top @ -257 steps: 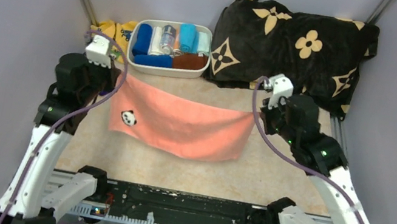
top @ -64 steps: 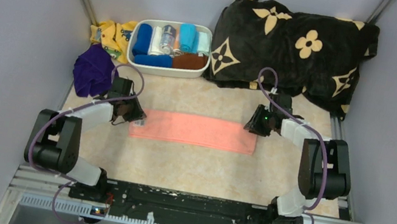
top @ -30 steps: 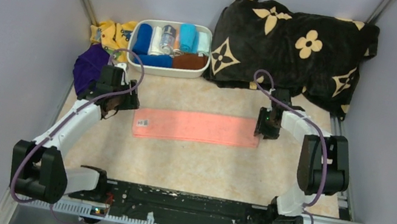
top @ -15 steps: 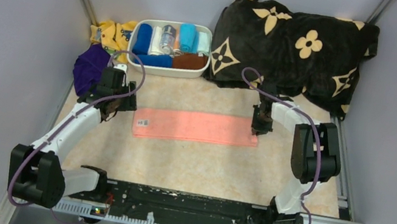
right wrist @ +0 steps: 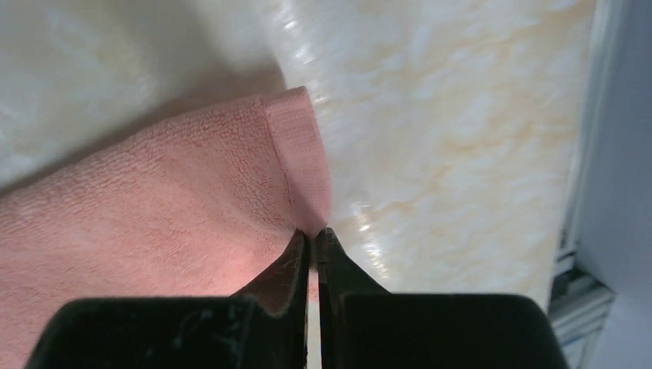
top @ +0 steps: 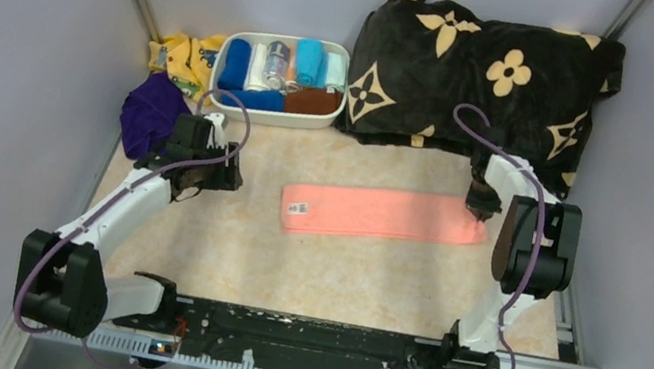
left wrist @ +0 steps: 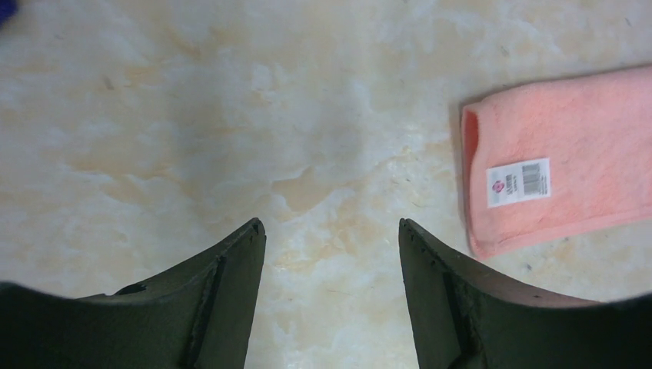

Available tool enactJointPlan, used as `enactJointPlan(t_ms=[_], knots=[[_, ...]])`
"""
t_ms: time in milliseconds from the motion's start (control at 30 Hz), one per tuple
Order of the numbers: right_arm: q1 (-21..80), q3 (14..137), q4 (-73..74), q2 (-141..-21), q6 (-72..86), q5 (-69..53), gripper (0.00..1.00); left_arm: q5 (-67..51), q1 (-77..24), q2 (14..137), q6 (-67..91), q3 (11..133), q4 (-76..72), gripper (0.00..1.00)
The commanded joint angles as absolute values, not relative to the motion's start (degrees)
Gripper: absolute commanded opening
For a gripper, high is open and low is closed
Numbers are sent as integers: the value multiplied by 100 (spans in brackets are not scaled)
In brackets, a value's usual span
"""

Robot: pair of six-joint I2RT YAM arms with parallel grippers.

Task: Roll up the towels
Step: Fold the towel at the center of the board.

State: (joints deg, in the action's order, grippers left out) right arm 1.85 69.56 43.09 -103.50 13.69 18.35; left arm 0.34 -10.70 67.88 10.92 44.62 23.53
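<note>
The salmon pink towel [top: 384, 215] lies folded into a long narrow strip across the table's middle, its white label [top: 297, 208] at the left end. My right gripper [top: 479, 207] is shut on the strip's right end; in the right wrist view the jaws [right wrist: 314, 234] pinch the hemmed edge of the pink towel [right wrist: 154, 207]. My left gripper [top: 206, 175] stands open over bare table, left of the strip and apart from it. In the left wrist view the pink towel [left wrist: 569, 169] lies right of the open gripper [left wrist: 330, 231]. The purple towel [top: 150, 113] lies crumpled at the far left.
A white bin [top: 339, 95] holding rolled cloths stands at the back. A yellow patterned cloth [top: 185, 56] lies left of it. The big black flowered blanket [top: 485, 70] fills the back right. A metal rail [top: 563, 318] runs along the table's right edge.
The right gripper has shut on the pink strip's right end and dragged the strip to the right. The left gripper shifted slightly right and opened.
</note>
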Motion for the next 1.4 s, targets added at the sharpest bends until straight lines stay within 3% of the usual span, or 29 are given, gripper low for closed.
enactJointPlan(t_ms=[0, 167, 533, 1033, 1367], knots=[[145, 7675, 4520, -10227, 919, 3090, 0, -1200, -1107, 7044, 1309, 4488, 2239, 70], [386, 7628, 4474, -9805, 721, 2139, 0, -2260, -1116, 7502, 1819, 4499, 1949, 70], [2337, 7670, 4356, -9417, 1803, -573, 0, -3321, -1197, 8485, 2913, 4238, 658, 65], [4198, 9002, 4503, -10803, 3196, -754, 0, -3456, -1608, 9491, 3429, 4153, -46, 52], [4547, 9438, 4126, -11387, 3720, -517, 0, -3326, -1846, 9703, 3494, 4051, -193, 30]])
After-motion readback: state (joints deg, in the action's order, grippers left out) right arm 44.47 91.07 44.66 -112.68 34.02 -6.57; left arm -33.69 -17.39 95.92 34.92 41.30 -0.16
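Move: The towel's labelled left end, where both hands are headed, lies about 17 cm to the right of the open left hand, level with it front to back and 9 cm below. The purple towel is roughly 19 cm left and 14 cm ahead of the left hand, the white basket some 27 cm ahead and 8 cm right. From the right hand, already pinching the towel's right end, the labelled end is about 41 cm left and 4 cm back, the black blanket some 29 cm ahead and 5 cm left. The towel's right end, still pinched by the right hand, is first drawn slightly right and forward while lifting, then swept left about 40 cm over the strip towards the labelled end, drifting back, the fingers tilting to point leftward. The left hand goes right about 15 cm and sinks 8 cm to the labelled end's near corner, rolling some 35 degrees and partly closing around the edge; a grip can't be seen. ##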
